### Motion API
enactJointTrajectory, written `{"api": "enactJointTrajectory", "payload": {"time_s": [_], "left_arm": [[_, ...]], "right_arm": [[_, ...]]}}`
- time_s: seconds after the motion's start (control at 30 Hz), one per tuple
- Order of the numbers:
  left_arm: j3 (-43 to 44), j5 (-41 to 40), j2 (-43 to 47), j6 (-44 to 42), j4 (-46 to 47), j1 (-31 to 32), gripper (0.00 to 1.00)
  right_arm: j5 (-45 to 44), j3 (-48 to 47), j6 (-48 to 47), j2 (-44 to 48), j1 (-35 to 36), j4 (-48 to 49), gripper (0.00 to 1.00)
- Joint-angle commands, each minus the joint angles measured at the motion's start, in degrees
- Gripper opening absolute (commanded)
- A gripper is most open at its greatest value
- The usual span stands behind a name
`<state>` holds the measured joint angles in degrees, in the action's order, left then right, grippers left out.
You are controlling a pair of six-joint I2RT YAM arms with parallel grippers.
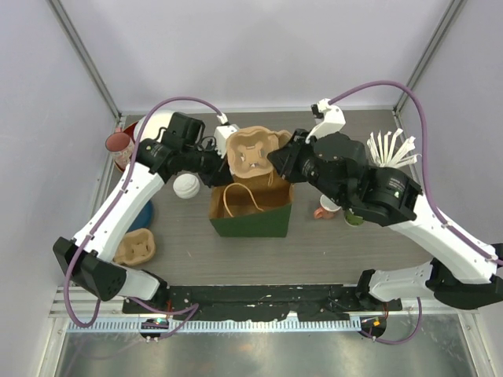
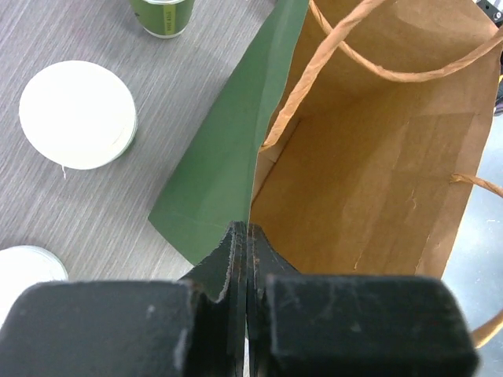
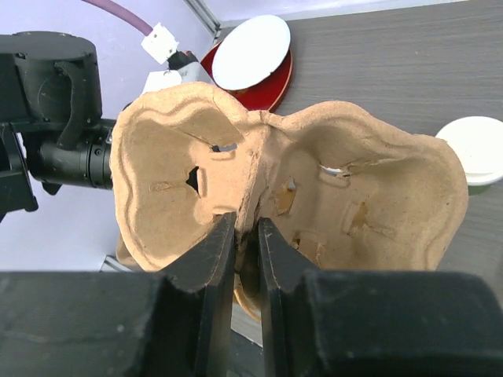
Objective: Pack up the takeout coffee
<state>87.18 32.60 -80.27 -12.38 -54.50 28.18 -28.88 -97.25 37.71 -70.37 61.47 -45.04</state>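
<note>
One takeout coffee (image 1: 187,186), a green cup under a white lid, stands left of the bag; it also shows as a cup (image 2: 77,115) in the left wrist view. A second white lid (image 2: 23,267) peeks in at that view's lower left. My left gripper (image 2: 247,229) is shut on the top edge of the green paper bag (image 1: 251,208), holding its brown inside open. Over the bag's mouth, my right gripper (image 3: 247,228) is shut on the middle ridge of a brown pulp cup carrier (image 3: 354,196), the same carrier (image 1: 253,153).
A second pulp carrier (image 1: 135,248) lies at the front left beside a blue item (image 1: 146,214). A red plate (image 1: 124,135) with a white disc sits back left. A pink-handled mug (image 1: 324,210), a green cup (image 1: 354,218) and white cutlery (image 1: 391,148) stand right of the bag.
</note>
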Motion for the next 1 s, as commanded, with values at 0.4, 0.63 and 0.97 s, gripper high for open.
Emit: {"api": "enactJointTrajectory", "payload": {"time_s": [0.4, 0.63, 0.97], "left_arm": [[0.18, -6.76, 1.34, 14.66, 4.4, 0.29, 0.0], [1.59, -7.81, 0.73, 13.53, 3.52, 0.29, 0.0], [0.72, 0.18, 0.99, 10.19, 1.94, 0.29, 0.0]], "right_arm": [[-2.59, 7.52, 5.26, -4.15, 4.0, 2.43, 0.01], [-0.82, 7.78, 2.98, -4.52, 4.09, -7.07, 0.01], [-2.94, 7.7, -1.14, -8.02, 0.68, -8.93, 0.01]]}}
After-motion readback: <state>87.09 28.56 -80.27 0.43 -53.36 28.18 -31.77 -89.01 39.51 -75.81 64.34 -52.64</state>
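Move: The paper bag's mouth, which the carrier is bound for, has its middle about 6 cm left of the right hand and some 15 cm below, and about 8 cm right of the left hand, level in height. From the right hand, the nearer lidded cup is some 16 cm ahead, 10 cm left; the mug 6 cm ahead, 17 cm right, both 37 cm down. The lid stack lies 10 cm ahead, 10 cm left of the left hand and 24 cm down. The pulp cup carrier, still pinched in the right hand, is lowered about 11 cm into the bag's mouth, swinging forward and left, then back, and last right again while its left side rolls down some 20 degrees. The left hand keeps its pinch on the left rim and turns roughly 10 degrees counter-clockwise, almost in place. ##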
